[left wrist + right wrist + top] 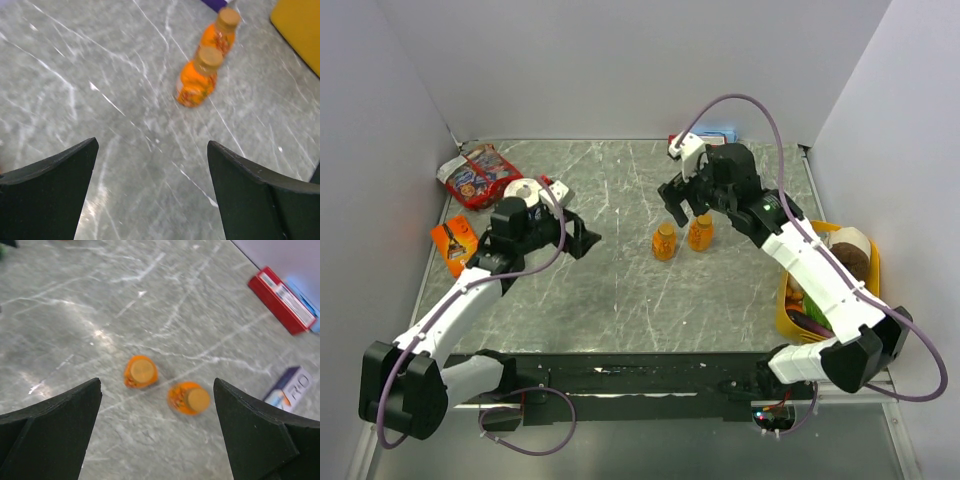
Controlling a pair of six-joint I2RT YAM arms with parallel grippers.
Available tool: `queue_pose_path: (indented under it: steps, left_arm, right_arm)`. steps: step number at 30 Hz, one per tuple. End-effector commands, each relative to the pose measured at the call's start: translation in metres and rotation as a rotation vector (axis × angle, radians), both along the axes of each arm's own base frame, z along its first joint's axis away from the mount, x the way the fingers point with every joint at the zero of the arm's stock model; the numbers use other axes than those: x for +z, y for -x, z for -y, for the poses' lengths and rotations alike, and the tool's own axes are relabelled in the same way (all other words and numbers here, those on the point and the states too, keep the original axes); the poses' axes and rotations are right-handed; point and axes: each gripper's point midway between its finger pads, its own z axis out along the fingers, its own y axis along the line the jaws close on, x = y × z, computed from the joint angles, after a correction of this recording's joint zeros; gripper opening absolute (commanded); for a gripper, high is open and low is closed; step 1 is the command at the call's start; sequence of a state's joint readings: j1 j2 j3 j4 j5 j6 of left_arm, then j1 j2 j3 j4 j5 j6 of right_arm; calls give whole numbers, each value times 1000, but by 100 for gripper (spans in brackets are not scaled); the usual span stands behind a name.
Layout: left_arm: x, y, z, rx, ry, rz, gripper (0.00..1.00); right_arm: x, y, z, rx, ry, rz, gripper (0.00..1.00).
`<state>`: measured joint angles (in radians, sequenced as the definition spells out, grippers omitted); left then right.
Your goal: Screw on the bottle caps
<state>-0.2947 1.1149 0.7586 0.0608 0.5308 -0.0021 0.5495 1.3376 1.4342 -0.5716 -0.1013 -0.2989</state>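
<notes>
Two small orange bottles stand upright side by side mid-table, the left one and the right one. Each carries a tan-orange cap on its neck. The left wrist view shows the nearer bottle with its cap and the farther bottle with its cap. The right wrist view shows both from above. My left gripper is open and empty, left of the bottles. My right gripper is open and empty, above and just behind them.
A yellow basket with items stands at the right edge. A red snack bag, a toilet-paper roll and an orange packet lie at the left. A red box and a white-purple box lie near the back wall.
</notes>
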Motion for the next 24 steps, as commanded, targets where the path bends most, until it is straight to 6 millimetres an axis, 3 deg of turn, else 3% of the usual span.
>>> queue_pose_path:
  steps: [1, 4, 9, 13, 15, 18, 19, 20, 22, 24]
  left_arm:
    - [1, 10, 6, -46, 57, 24, 96]
    - [7, -6, -3, 72, 95, 1, 96]
    - [26, -33, -30, 217, 108, 35, 96]
    - [60, -60, -51, 346, 82, 92, 96]
    - [69, -66, -57, 373, 59, 119, 96]
    - [108, -78, -72, 456, 64, 213, 96]
    - [135, -83, -83, 528, 99, 254, 96]
    - [149, -89, -100, 632, 126, 272, 96]
    - [190, -93, -128, 766, 224, 338, 96]
    - [212, -92, -143, 821, 268, 384, 96]
  right_arm:
    - [11, 6, 21, -79, -3, 51, 99]
    - [11, 14, 26, -67, 14, 62, 99]
    - [21, 10, 39, -107, 50, 127, 99]
    - [30, 12, 38, -84, 51, 147, 99]
    - [46, 10, 42, -117, 22, 179, 99]
    - [94, 6, 62, -203, -69, 267, 99]
    - [110, 9, 68, -219, -95, 299, 99]
    - [131, 9, 72, -239, -129, 355, 99]
    - [156, 18, 84, -274, -165, 444, 99]
    - [162, 22, 85, -257, -175, 492, 99]
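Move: The nearer of the two capped orange bottles stands about 3 cm ahead of the open right hand, 2 cm to its left and some 21 cm below. The other bottle is about 3 cm farther out and 10 cm to the right of that one. From the open left hand, the nearer bottle lies roughly 7 cm ahead, 19 cm to the right and 12 cm down; the paper roll is about 15 cm ahead, 16 cm left and 13 cm below. The two capped bottles stay untouched as both empty, wide-open hands draw away. The left dips slightly, then climbs some 13 cm while sweeping left and forward, turning about 30 degrees counter-clockwise and tipping its fingers up. The right eases right with a slight pull back, then rises, its fingers tilting up and swinging a little clockwise. ##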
